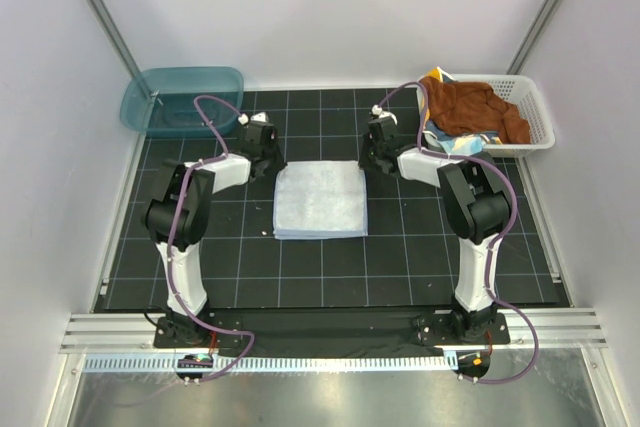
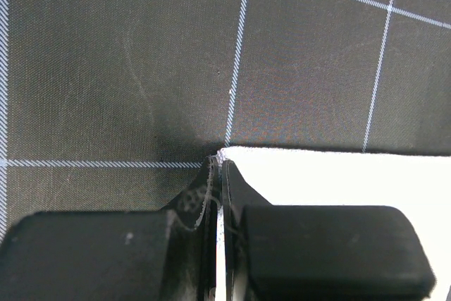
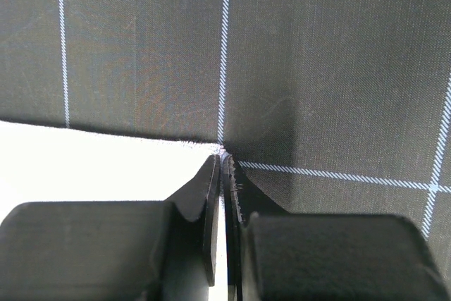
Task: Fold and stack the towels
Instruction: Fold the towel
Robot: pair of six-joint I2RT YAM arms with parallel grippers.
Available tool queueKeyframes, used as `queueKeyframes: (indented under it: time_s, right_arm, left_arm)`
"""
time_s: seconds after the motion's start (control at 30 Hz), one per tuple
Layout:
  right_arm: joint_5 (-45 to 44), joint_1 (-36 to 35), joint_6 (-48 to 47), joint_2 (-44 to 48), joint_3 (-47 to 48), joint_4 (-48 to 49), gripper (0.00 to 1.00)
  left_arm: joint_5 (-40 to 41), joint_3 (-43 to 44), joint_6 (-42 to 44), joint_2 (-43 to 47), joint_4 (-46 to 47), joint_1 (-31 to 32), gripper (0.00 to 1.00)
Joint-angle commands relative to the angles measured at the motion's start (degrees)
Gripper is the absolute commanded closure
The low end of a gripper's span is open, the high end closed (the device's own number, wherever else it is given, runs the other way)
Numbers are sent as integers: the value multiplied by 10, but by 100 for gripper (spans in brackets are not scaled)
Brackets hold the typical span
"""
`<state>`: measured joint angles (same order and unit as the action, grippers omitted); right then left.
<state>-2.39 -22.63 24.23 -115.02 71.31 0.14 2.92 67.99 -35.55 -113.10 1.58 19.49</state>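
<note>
A pale blue towel (image 1: 320, 200) lies folded in a square on the black grid mat. My left gripper (image 1: 270, 163) is shut on its far left corner; in the left wrist view the jaws (image 2: 222, 163) pinch the white cloth edge (image 2: 338, 177). My right gripper (image 1: 372, 161) is shut on the far right corner; the right wrist view shows the jaws (image 3: 223, 160) closed on the cloth (image 3: 91, 163). More towels, a rust-brown one (image 1: 475, 109) over a navy and yellow-orange one (image 1: 437, 78), sit heaped in the white basket.
A teal plastic tub (image 1: 182, 100) stands at the back left. The white lattice basket (image 1: 533, 112) stands at the back right. White walls close in the mat on three sides.
</note>
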Motion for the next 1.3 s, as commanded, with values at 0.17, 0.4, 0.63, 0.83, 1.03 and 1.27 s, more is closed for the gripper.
queueKeyframes:
  time_s: [0.17, 0.4, 0.63, 0.83, 1.03, 1.27]
  right_arm:
    - [2, 3, 3, 51, -10, 45, 96]
    - [11, 2, 5, 77, -23, 53, 97]
    - [16, 0, 11, 110, -63, 73, 97]
    - [16, -9, 13, 143, -107, 92, 98]
    - [10, -24, 15, 174, -150, 104, 98]
    - [-2, -27, 20, 208, -188, 115, 98]
  left_arm:
    - [-6, -14, 4, 48, 40, -4, 100]
    - [-12, -38, 10, 79, 56, -4, 100]
    - [-21, -80, 9, 106, 78, -5, 100]
    - [-27, -123, 7, 128, 96, -4, 100]
    - [-45, -161, 1, 162, 109, -3, 100]
    - [-52, -186, -2, 194, 112, -3, 100]
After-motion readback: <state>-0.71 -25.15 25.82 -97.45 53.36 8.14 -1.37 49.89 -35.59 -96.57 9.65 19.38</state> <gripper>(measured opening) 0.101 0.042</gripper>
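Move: Both hands already pinch the folded towel's far corners, just above the table. The near edge they are taken towards has its middle about 16 cm back, 8 cm right of the left hand and 8 cm left of the right. The teal bin stands some 16 cm ahead and 20 cm left of the left hand; the white basket about 13 cm ahead and 25 cm right of the right hand. Holding the far corners, both hands lift about 4 cm, then draw back some 6 cm towards the near edge. ##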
